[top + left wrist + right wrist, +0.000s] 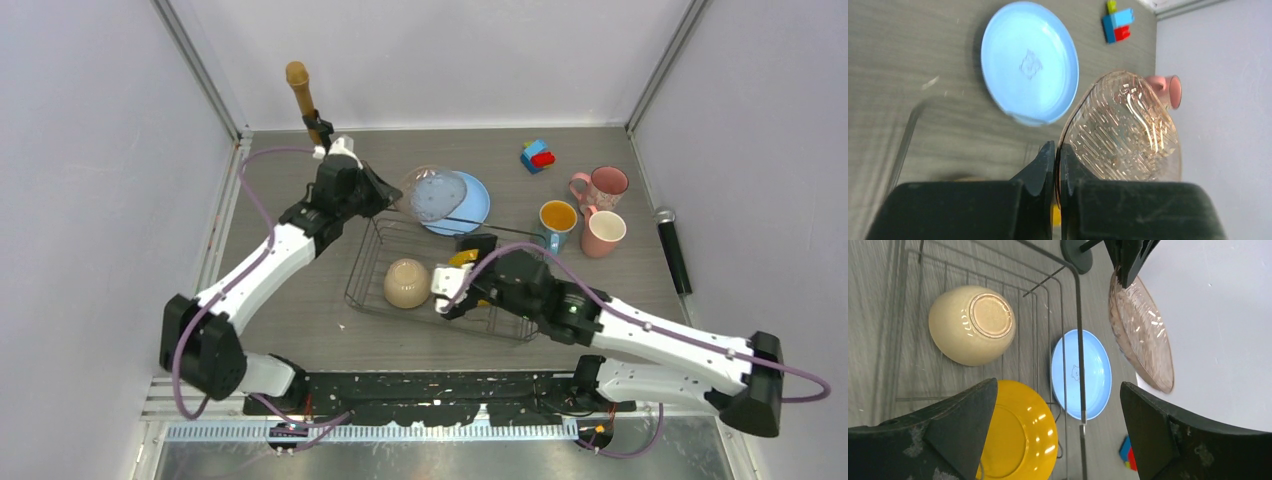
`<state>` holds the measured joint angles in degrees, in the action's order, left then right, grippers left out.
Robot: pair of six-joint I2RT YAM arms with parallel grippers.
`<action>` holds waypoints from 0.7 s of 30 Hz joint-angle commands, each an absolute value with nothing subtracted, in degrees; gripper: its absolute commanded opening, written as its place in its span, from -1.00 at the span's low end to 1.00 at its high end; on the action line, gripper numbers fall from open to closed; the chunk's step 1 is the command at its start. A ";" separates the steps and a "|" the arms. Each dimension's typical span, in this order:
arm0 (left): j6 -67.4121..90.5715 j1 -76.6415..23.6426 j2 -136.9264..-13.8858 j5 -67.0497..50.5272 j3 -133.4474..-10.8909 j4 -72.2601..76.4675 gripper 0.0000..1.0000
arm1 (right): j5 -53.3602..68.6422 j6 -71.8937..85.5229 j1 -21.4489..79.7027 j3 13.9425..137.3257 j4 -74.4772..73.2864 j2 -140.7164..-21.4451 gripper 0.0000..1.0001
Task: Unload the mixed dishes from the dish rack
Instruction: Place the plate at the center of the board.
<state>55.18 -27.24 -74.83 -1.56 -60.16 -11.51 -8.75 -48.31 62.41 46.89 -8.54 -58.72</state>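
Observation:
The dish rack (375, 290) holds an upside-down beige bowl (407, 283) and an upright yellow plate (463, 258). My left gripper (385, 195) is shut on the rim of a clear patterned glass plate (1123, 130) and holds it tilted above the light-blue plate (472, 208), which lies on the table behind the rack. My right gripper (1058, 385) stands wide open over the rack. The yellow plate (1013, 440) is beside one of its fingers (965, 425) and nothing is gripped. In the right wrist view the bowl (973, 325) lies further along the rack floor.
A blue mug (557, 222) and two pink mugs (600, 187) (603, 233) stand on the table right of the rack. A red-blue toy block (538, 155) sits at the back. A brown microphone on a stand (300, 85) is back left, and a black microphone (672, 250) lies far right.

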 commanded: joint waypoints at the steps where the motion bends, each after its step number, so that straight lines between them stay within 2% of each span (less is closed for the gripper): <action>1: 46.22 -25.93 -83.25 -2.02 -71.53 -6.79 -1.00 | -11.81 -34.83 62.71 42.74 -3.26 -48.70 0.99; 6: 41.27 -25.71 -95.05 -1.42 -79.46 -4.83 -1.00 | -18.31 -25.95 62.76 41.40 -0.93 -41.31 0.99; 9: 39.04 -25.66 -102.07 -3.10 -84.47 -3.81 -1.00 | -23.33 -23.07 62.75 41.69 -1.26 -40.20 0.99; 15: 34.22 -25.66 -114.63 -4.30 -97.62 -11.36 -1.00 | -33.58 -13.83 62.69 43.45 -1.99 -41.00 0.99; 21: 32.34 -25.49 -119.57 -5.84 -101.75 -15.14 -1.00 | -34.14 -10.26 62.67 44.36 -3.16 -40.97 0.99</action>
<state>35.44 -25.80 -119.85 -3.81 -98.56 -12.84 -30.98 -15.09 62.52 41.80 -4.89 -41.69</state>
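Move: From the left hand, which holds the clear plate by its rim, the blue plate's middle lies about 17 cm ahead, 13 cm right and 22 cm below. From the same hand, the microphone stand's base is 23 cm ahead and 16 cm left, the beige bowl 10 cm back and 2 cm right, the yellow plate 9 cm back and 18 cm right. From the right hand, the blue plate is some 30 cm straight ahead, the yellow plate 5 cm ahead, 5 cm right, 16 cm lower. Still pinching the clear plate's rim, the left hand carries it forward about 16 cm and some 6 cm right towards the blue plate, near level at first, then sinking about 9 cm while its left side rolls up. The empty right hand, fingers still wide open, draws off right and up, turning clockwise with its left side rising. ##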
